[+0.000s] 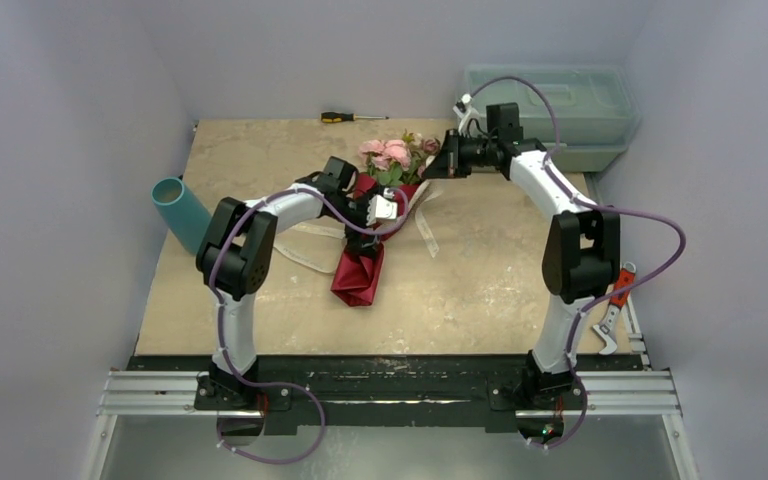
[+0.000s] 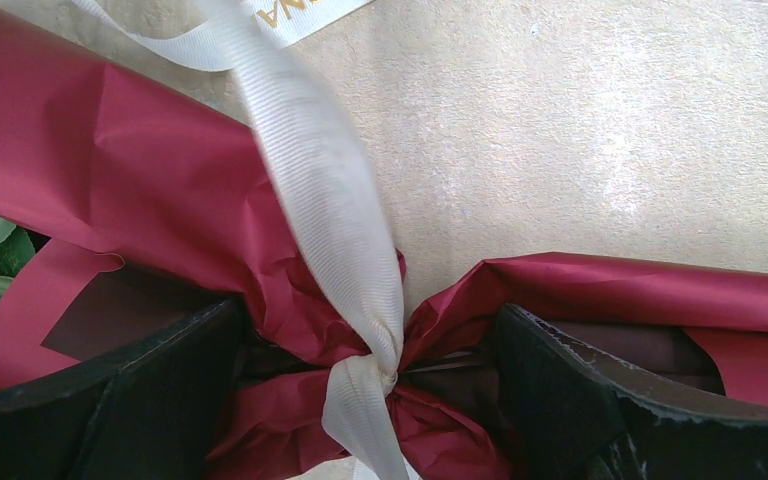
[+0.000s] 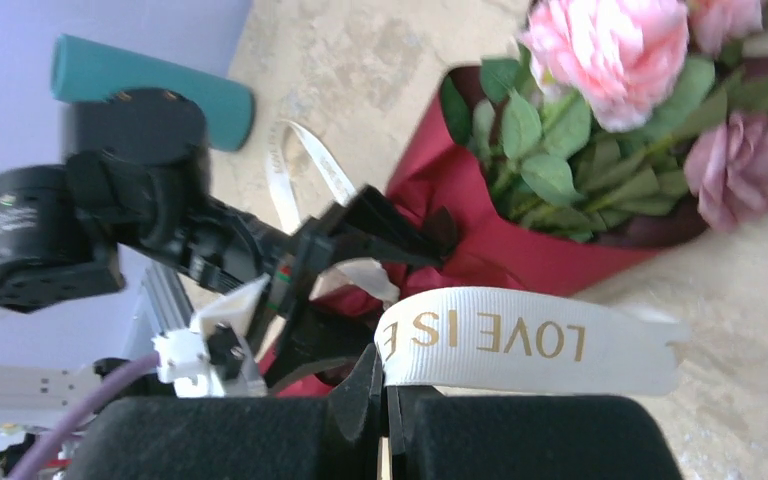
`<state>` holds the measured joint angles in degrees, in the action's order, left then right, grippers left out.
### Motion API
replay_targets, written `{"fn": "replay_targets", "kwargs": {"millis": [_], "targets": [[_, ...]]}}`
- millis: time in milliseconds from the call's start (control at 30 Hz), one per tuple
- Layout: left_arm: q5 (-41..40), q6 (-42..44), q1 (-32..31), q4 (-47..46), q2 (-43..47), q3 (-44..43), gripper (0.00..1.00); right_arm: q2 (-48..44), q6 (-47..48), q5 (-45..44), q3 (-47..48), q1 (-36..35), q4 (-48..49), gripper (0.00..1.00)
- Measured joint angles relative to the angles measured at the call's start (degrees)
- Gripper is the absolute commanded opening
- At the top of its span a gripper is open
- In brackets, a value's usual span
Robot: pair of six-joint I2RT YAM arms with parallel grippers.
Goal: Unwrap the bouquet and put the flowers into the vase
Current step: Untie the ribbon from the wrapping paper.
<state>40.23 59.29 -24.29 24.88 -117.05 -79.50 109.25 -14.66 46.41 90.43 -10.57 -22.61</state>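
Note:
The bouquet (image 1: 360, 270) lies mid-table in its maroon paper cone, and the flowers (image 1: 392, 155), pink roses with green leaves, spill out at its far end. My left gripper (image 2: 368, 310) is open, its black fingers (image 2: 160, 390) standing either side of the paper's pinched waist where the cream ribbon (image 2: 330, 220) is knotted. My right gripper (image 3: 385, 400) is shut on the ribbon's printed end (image 3: 520, 340), beside the roses (image 3: 610, 50). The teal vase (image 1: 180, 212) sits at the table's left edge, away from both grippers.
A pale green toolbox (image 1: 550, 100) stands at the back right, just behind the right arm. A screwdriver (image 1: 352, 117) lies at the far edge. A red-handled tool (image 1: 615, 300) rests by the right rim. Loose ribbon (image 1: 425, 225) trails right of the bouquet.

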Motion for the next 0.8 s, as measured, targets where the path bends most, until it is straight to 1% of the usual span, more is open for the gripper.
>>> {"fn": "replay_targets", "kwargs": {"millis": [133, 200, 333, 367, 400, 433, 533, 633, 667, 700, 800], "targets": [[0.17, 0.02, 0.04, -0.52, 0.02, 0.44, 1.00, 2.16, -3.76, 2.51, 6.49, 0.79, 2.05, 0.00], [0.46, 0.13, -0.11, -2.43, 0.02, 0.57, 1.00, 2.45, -4.52, 3.37, 9.03, 0.44, 2.05, 0.00], [0.42, 0.02, 0.20, -3.52, 0.24, 1.66, 1.00, 3.21, -3.67, 4.07, 10.56, -2.03, 2.03, 0.00], [0.46, 0.00, 0.35, -3.52, 0.44, 1.90, 1.00, 3.48, -3.34, 4.04, 10.91, -2.49, 2.03, 0.04], [0.46, 0.00, 0.55, -3.50, 0.74, 2.21, 1.00, 4.09, -2.84, 3.93, 11.87, -3.10, 1.99, 0.10], [0.48, -0.20, 0.74, -3.48, 1.20, 2.69, 1.00, 4.83, -2.38, 3.69, 12.87, -3.56, 1.90, 0.12], [0.59, -1.51, 1.14, -4.11, 2.78, 4.22, 1.00, 7.41, -0.98, 2.03, 16.28, -4.87, 1.46, 0.12], [1.33, -6.01, 1.49, -6.23, 4.66, 6.38, 1.00, 10.64, 0.46, -0.15, 20.13, -5.97, 0.74, 0.13], [1.53, -8.04, 1.55, -7.56, 5.33, 7.17, 1.00, 11.78, 0.79, -0.74, 21.57, -6.29, 0.35, 0.16], [1.62, -10.12, 1.60, -9.16, 6.12, 7.98, 1.00, 13.16, 0.94, -0.98, 23.28, -6.47, 0.00, 0.20], [1.66, -17.25, 1.79, -15.30, 8.94, 10.60, 1.00, 16.35, 1.03, -2.01, 28.02, -6.75, -0.33, 0.42]]}}
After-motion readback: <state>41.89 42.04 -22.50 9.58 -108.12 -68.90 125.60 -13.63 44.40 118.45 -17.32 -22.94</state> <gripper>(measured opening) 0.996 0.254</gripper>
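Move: The right gripper holds the ribbon, pinched shut. From this hand the flowers are about 10 cm ahead, 7 cm left and 12 cm below. The ribbon knot is some 7 cm back, 13 cm left and 15 cm below, and the wrapping's closed foot is another 10 cm back from the knot. The left gripper, wide open, straddles the neck, with the knot about 1 cm to its right and 1 cm below. Draw the right gripper's ribbon up about 5 cm and a little forward, then swing it left and on forward over the flowers, tipping the fingers down about 10 degrees. Start parting them late, to about a quarter open, to free the ribbon. Keep the left gripper wide open astride the knot, then raise it some 4 cm, turning it slightly counter-clockwise. ##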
